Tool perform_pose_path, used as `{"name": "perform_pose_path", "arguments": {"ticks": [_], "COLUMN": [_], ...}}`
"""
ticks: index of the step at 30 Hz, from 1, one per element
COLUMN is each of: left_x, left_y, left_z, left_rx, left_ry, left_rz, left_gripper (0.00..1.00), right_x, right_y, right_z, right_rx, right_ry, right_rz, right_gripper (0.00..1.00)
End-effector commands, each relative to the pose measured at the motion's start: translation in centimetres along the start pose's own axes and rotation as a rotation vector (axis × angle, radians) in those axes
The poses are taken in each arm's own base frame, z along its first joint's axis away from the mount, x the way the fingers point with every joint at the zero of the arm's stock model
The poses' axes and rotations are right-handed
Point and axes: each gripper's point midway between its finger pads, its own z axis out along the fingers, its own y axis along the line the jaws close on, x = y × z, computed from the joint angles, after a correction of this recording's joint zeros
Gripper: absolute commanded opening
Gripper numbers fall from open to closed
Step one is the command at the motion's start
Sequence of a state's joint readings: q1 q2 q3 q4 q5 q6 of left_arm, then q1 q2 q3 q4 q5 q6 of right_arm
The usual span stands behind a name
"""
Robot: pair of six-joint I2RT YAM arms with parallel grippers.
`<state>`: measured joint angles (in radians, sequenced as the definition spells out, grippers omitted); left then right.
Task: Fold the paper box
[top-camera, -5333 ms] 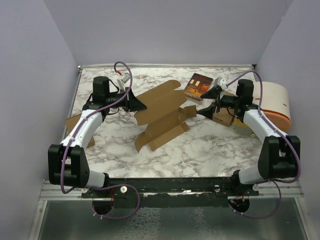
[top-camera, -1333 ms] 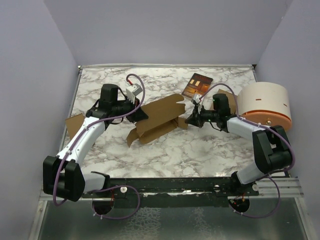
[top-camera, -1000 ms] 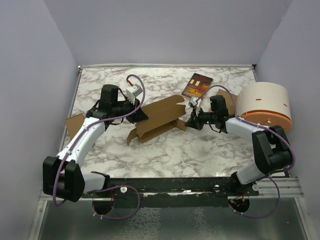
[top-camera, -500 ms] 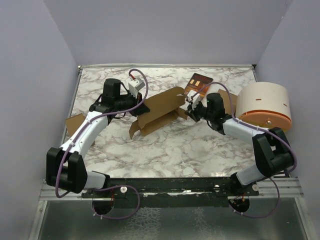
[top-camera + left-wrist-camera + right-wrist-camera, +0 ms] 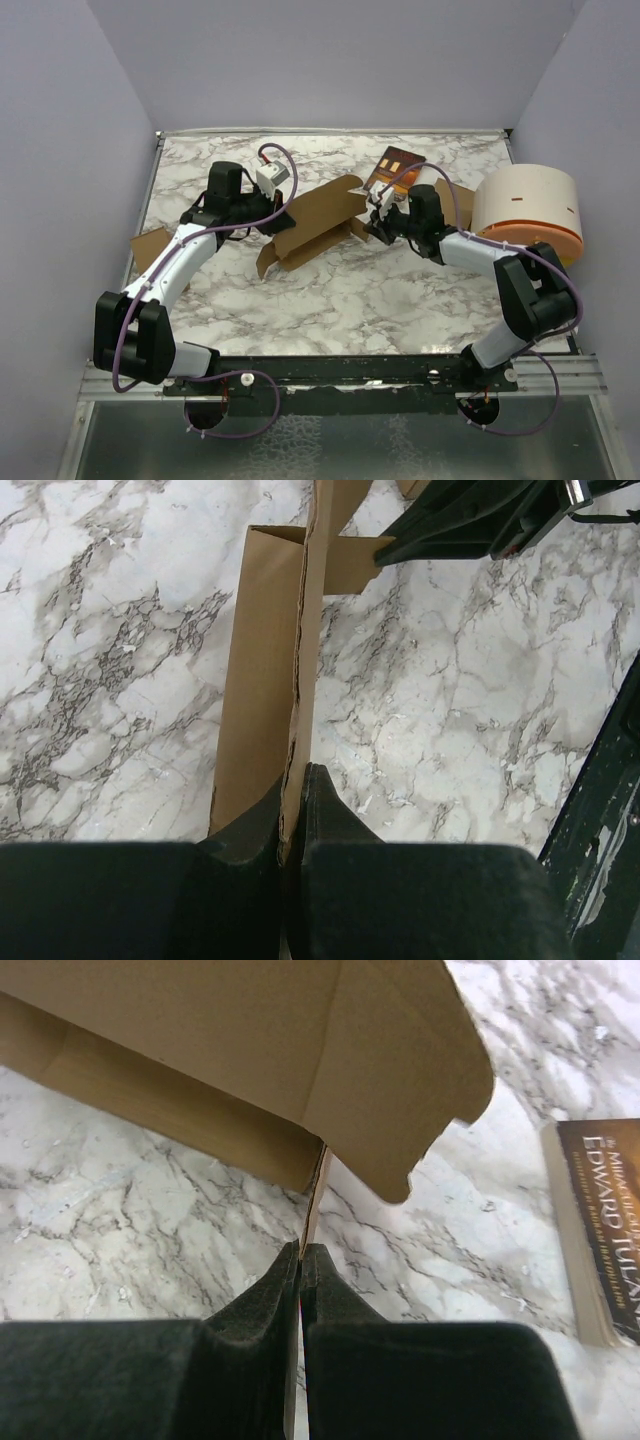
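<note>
The tan paper box (image 5: 312,222) lies half-folded in the middle of the marble table, one long panel standing up. My left gripper (image 5: 283,222) is shut on the left end of that upright panel; in the left wrist view the cardboard edge (image 5: 300,650) runs straight into the closed left gripper (image 5: 293,785). My right gripper (image 5: 369,228) is shut on a thin flap at the box's right end. In the right wrist view the flap edge (image 5: 315,1195) sits pinched in the right gripper (image 5: 301,1252), under the box's wide panel (image 5: 300,1040).
A dark reddish-brown booklet (image 5: 397,165) lies just behind the right gripper, also seen as the booklet (image 5: 605,1225) in the right wrist view. A round white drum (image 5: 527,208) with an orange band stands at the right edge. Spare cardboard (image 5: 150,243) lies under the left arm.
Both grippers have moved lower over the table. The right gripper has closed in toward the box's right end; it has shut from open, while the left stays shut.
</note>
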<state>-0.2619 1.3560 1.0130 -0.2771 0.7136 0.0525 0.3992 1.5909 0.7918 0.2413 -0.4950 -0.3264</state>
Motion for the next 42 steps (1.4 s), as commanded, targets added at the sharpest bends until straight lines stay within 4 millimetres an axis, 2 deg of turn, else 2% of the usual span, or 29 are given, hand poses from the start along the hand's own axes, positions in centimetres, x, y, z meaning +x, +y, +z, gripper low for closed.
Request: {"name": "perform_pose_path", "arguments": {"ticks": [1, 6, 10, 14, 29, 38, 42], "left_x": [2.0, 2.7, 2.4, 2.3, 2.0, 2.0, 1.9], "left_y": [0.4, 0.2, 0.0, 0.0, 0.0, 0.0, 0.0], "left_z": [0.0, -0.1, -0.2, -0.3, -0.5, -0.6, -0.6], "left_rx": [-0.026, -0.018, -0.01, -0.011, -0.006, -0.005, -0.004], "left_ry": [0.048, 0.056, 0.047, 0.043, 0.03, 0.028, 0.026], "left_rz": [-0.011, -0.017, -0.011, -0.009, -0.019, -0.021, -0.023], "left_gripper": [0.0, 0.0, 0.0, 0.0, 0.0, 0.0, 0.0], "right_x": [0.2, 0.2, -0.2, -0.4, -0.5, -1.7, -2.7], "right_y": [3.0, 3.2, 3.0, 2.4, 1.3, 1.5, 1.1], "right_z": [0.6, 0.8, 0.7, 0.7, 0.5, -1.1, -2.3], "right_rx": [-0.17, -0.195, -0.189, -0.173, -0.209, -0.314, -0.346], "right_ry": [-0.003, 0.006, 0.004, 0.004, -0.016, -0.069, -0.107], "right_rz": [0.031, 0.044, 0.053, 0.082, 0.182, 0.168, 0.141], "right_gripper": [0.01, 0.04, 0.1, 0.12, 0.33, 0.54, 0.56]}}
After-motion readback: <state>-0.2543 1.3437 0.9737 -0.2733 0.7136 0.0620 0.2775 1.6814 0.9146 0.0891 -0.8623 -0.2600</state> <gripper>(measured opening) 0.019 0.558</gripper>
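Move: Between the right fingertips is the box's small end flap, its middle about 2 cm left and 1 cm ahead of them, level with them. From that hand the box's big upper panel centres some 12 cm left, 3 cm ahead and 5 cm up; the long lower wall about 12 cm left, 2 cm back and 2 cm lower; the book roughly 22 cm ahead, 9 cm right and 8 cm down. From the left hand, the flap is about 17 cm right, 4 cm ahead and 10 cm below. Letting go of the small flap, the right hand first eases back, left and slightly down by about 2.5 cm, then spreads its fingers to just over half open while creeping forward and right and finally rising about 1 cm. Its wrist turns some 20 degrees, tipping the fingers downward. The left hand keeps its pinch on the upper panel's edge, sinks about 1 cm and then holds. ##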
